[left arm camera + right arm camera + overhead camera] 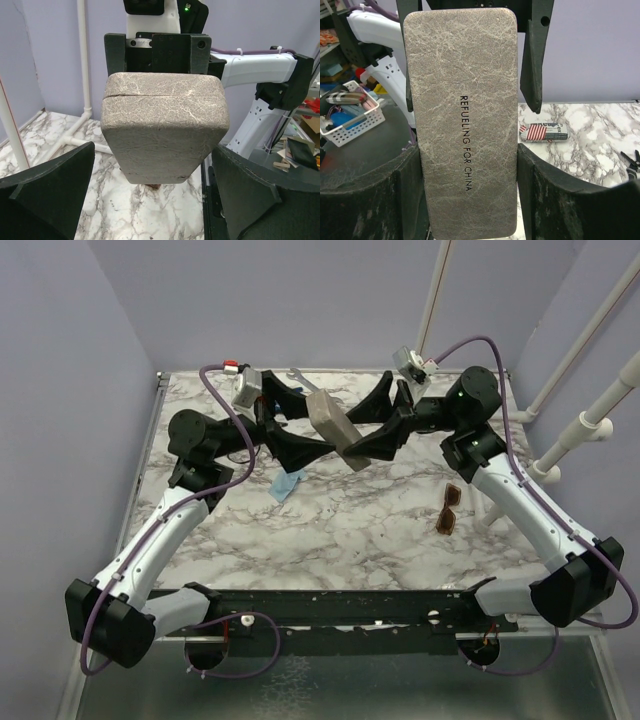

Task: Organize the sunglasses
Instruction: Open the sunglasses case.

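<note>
The sunglasses (449,508), amber lenses in a thin dark frame, lie on the marble table (380,530) at the right, beside the right forearm and apart from both grippers. A grey oblong case (336,428) is held above the table's far middle. My right gripper (470,160) is shut on the case's long sides, with both fingers touching it. My left gripper (154,150) stands wide open around the case's other end (165,130), a gap on each side. The case's lid looks shut.
A light blue cloth (288,485) lies under the left gripper. A red-and-white striped packet (542,132) lies at the table's left side and a wrench (298,375) near the far edge. White pipes (575,435) stand at the right. A white basket (352,117) sits off the table.
</note>
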Robot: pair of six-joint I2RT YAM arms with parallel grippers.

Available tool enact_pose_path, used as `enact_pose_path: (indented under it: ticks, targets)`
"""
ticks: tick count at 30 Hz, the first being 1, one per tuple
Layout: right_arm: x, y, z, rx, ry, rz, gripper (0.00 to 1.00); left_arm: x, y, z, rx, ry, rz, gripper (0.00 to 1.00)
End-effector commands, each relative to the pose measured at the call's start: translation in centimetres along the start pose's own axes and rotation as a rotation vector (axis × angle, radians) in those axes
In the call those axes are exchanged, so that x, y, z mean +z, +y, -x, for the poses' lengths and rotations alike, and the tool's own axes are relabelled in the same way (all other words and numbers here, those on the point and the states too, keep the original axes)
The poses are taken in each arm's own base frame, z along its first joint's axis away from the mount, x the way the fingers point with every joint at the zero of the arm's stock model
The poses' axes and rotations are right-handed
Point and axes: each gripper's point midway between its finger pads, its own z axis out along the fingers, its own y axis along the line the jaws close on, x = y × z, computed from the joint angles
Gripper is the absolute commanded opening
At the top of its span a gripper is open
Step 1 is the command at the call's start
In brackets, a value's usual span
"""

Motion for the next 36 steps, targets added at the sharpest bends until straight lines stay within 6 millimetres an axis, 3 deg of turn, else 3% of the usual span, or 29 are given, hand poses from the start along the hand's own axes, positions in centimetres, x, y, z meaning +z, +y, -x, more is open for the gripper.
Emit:
enact_pose_path:
  ticks: [1, 4, 9, 14, 15, 16, 19, 21, 25, 36]
  targets:
    - [0.1, 1.6, 1.3, -0.053, -0.027, 0.054, 0.10, 0.9, -1.1, 1.3, -0.007, -0.019, -0.045, 0.99]
    - [0.1, 1.6, 1.5, -0.058, -0.029, 0.055, 0.09, 1.1, -1.5, 1.2, -0.009, -0.015, -0.059, 0.89]
    - [0.1, 1.3, 1.0, -0.042, -0.018, 0.049, 0.09, 1.2, -1.8, 0.9, -0.015, -0.010, -0.071, 0.56]
    - [0.1, 1.2, 1.0, -0.043, -0.015, 0.041, 0.11, 1.4, -1.9, 0.8, -0.023, -0.017, -0.066, 0.15]
    - [0.1, 1.1, 0.9, -0.043, -0.014, 0.036, 0.14, 1.3, -1.8, 0.8, -0.021, -0.018, -0.063, 0.01]
    - [0.1, 0.9, 0.9, -0.041, -0.013, 0.025, 0.22, 1.3, -1.8, 0.8, -0.021, -0.023, -0.056, 0.00]
    - [0.1, -0.5, 0.4, -0.022, -0.001, -0.044, 0.58, 1.2, -1.2, 1.0, -0.025, -0.040, -0.014, 0.00]
    - [-0.1, -2.0, 0.0, -0.006, 0.011, -0.131, 0.97, 1.0, -0.4, 0.6, -0.025, -0.031, 0.035, 0.00]
    - [-0.7, -4.0, -0.3, -0.007, 0.038, -0.255, 1.00, 0.4, 0.9, -0.7, 0.026, 0.015, 0.113, 0.00]
    - [-0.9, -4.8, -0.2, -0.079, 0.051, -0.286, 1.00, -0.1, 0.8, -1.9, 0.110, 0.107, 0.091, 0.00]
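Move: The sunglasses case, still gripped in the air by the right hand, lies some 4 cm to the right of the left hand, level in height and depth, between its open fingers. From the right hand the case's middle is about 2 cm left and 1 cm ahead. From the left hand, the blue cloth lies on the table roughly 7 cm left, level in depth and 28 cm below; the wrench is about 26 cm ahead, straight out, equally low. Left hand pinches the case, then moves 4 cm down and forward; right lets go, shifting 4 cm forward. ##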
